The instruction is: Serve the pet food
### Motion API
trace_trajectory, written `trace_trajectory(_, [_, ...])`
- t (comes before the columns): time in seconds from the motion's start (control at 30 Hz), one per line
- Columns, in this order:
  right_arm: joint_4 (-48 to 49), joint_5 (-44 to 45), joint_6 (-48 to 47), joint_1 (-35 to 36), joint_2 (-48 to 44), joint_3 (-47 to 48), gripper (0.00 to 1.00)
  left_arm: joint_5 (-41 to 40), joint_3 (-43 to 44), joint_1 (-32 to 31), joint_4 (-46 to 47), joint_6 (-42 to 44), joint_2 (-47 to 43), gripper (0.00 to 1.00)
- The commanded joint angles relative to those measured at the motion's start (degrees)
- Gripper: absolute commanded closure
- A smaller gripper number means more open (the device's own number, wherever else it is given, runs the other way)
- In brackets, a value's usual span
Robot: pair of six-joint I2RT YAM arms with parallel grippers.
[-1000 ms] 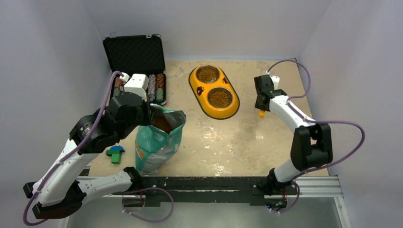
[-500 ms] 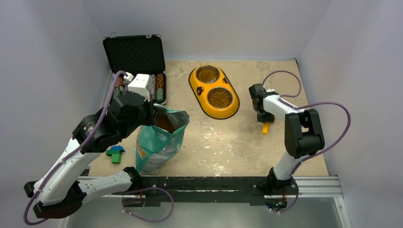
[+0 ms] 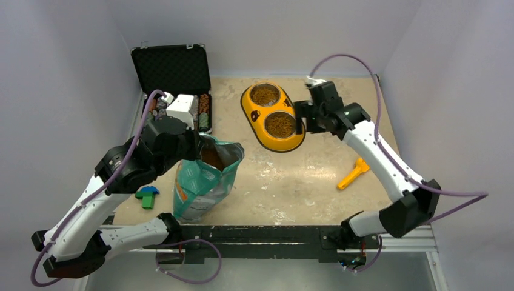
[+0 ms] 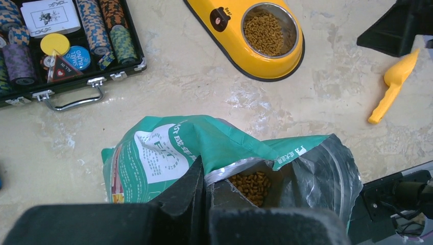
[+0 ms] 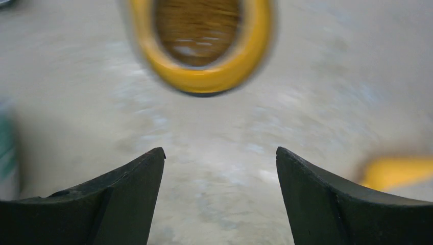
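The pet food (image 4: 250,185) shows as brown kibble inside the open teal-green pouch (image 3: 203,182) standing at the front left. My left gripper (image 3: 195,144) is shut on the pouch's top edge (image 4: 219,171), holding its mouth open. A yellow double bowl (image 3: 265,134) sits at the back centre, with kibble (image 3: 280,124) in both cups. My right gripper (image 3: 298,118) hovers open and holding nothing beside the near cup. Its wrist view is blurred, with the bowl's rim (image 5: 204,84) ahead of the spread gripper (image 5: 220,153). A yellow scoop (image 3: 353,174) lies on the table at the right.
An open black case (image 3: 176,73) with poker chips (image 4: 102,30) stands at the back left, close behind my left arm. A green and blue block (image 3: 146,195) lies by the table's left edge. Walls close in on three sides.
My right gripper has opened and let go of the yellow scoop, which now lies on the table. That arm swung up and left to the bowl. The left gripper kept hold of the pouch.
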Motion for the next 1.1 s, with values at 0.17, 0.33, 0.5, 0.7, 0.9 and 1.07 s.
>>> trace_trajectory(0.17, [5.5, -20.1, -15.3, 36.7, -1.6, 18.2, 0.19, 7.1, 0.8, -0.1, 8.5, 2.2, -1.7, 1.0])
trace_trajectory(0.33, [8.6, -14.8, -13.5, 42.1, 0.0, 22.9, 0.21, 10.5, 0.9, -0.1, 9.1, 2.6, -1.9, 1.0])
trace_trajectory(0.5, [4.5, -13.2, -12.4, 43.3, 3.8, 29.4, 0.24, 16.6, 0.6, -0.1, 12.7, 4.1, -2.1, 1.0])
trace_trajectory(0.7, [-0.6, -6.9, -11.3, 44.2, 9.0, 32.3, 0.38, 18.8, 1.2, -0.1, 15.8, 5.8, -2.4, 1.0])
trace_trajectory(0.9, [2.1, -3.7, -9.9, 44.6, 4.7, 23.1, 0.46, 16.9, 3.9, -0.1, 14.7, 6.5, -2.0, 1.0])
trace_trajectory(1.07, [-1.7, 3.5, -6.2, 44.7, 5.3, 27.3, 0.87, 19.9, 4.6, -0.1, 15.6, 7.0, -1.7, 1.0])
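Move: The spot on the bag's rim that the right hand goes for lies about 31 cm to its left, 11 cm back and 11 cm above it. The two-bowl feeder lies some 21 cm ahead of this hand, 15 cm left and 15 cm lower; the yellow scoop lies about 11 cm to its right, level fore and aft, 16 cm down. From the left hand, already holding the rim, that spot is about 5 cm right, 3 cm ahead and 4 cm lower. Fast to its left, some 30 cm, and about 15 cm back while rising, the right hand swings from beside the feeder to the bag's mouth, turning about 60 degrees counter-clockwise. It then sinks some 6 cm onto the rim and its open fingers close, pinching the green film. The left hand keeps its hold, easing right and a little back with a slight clockwise turn. ##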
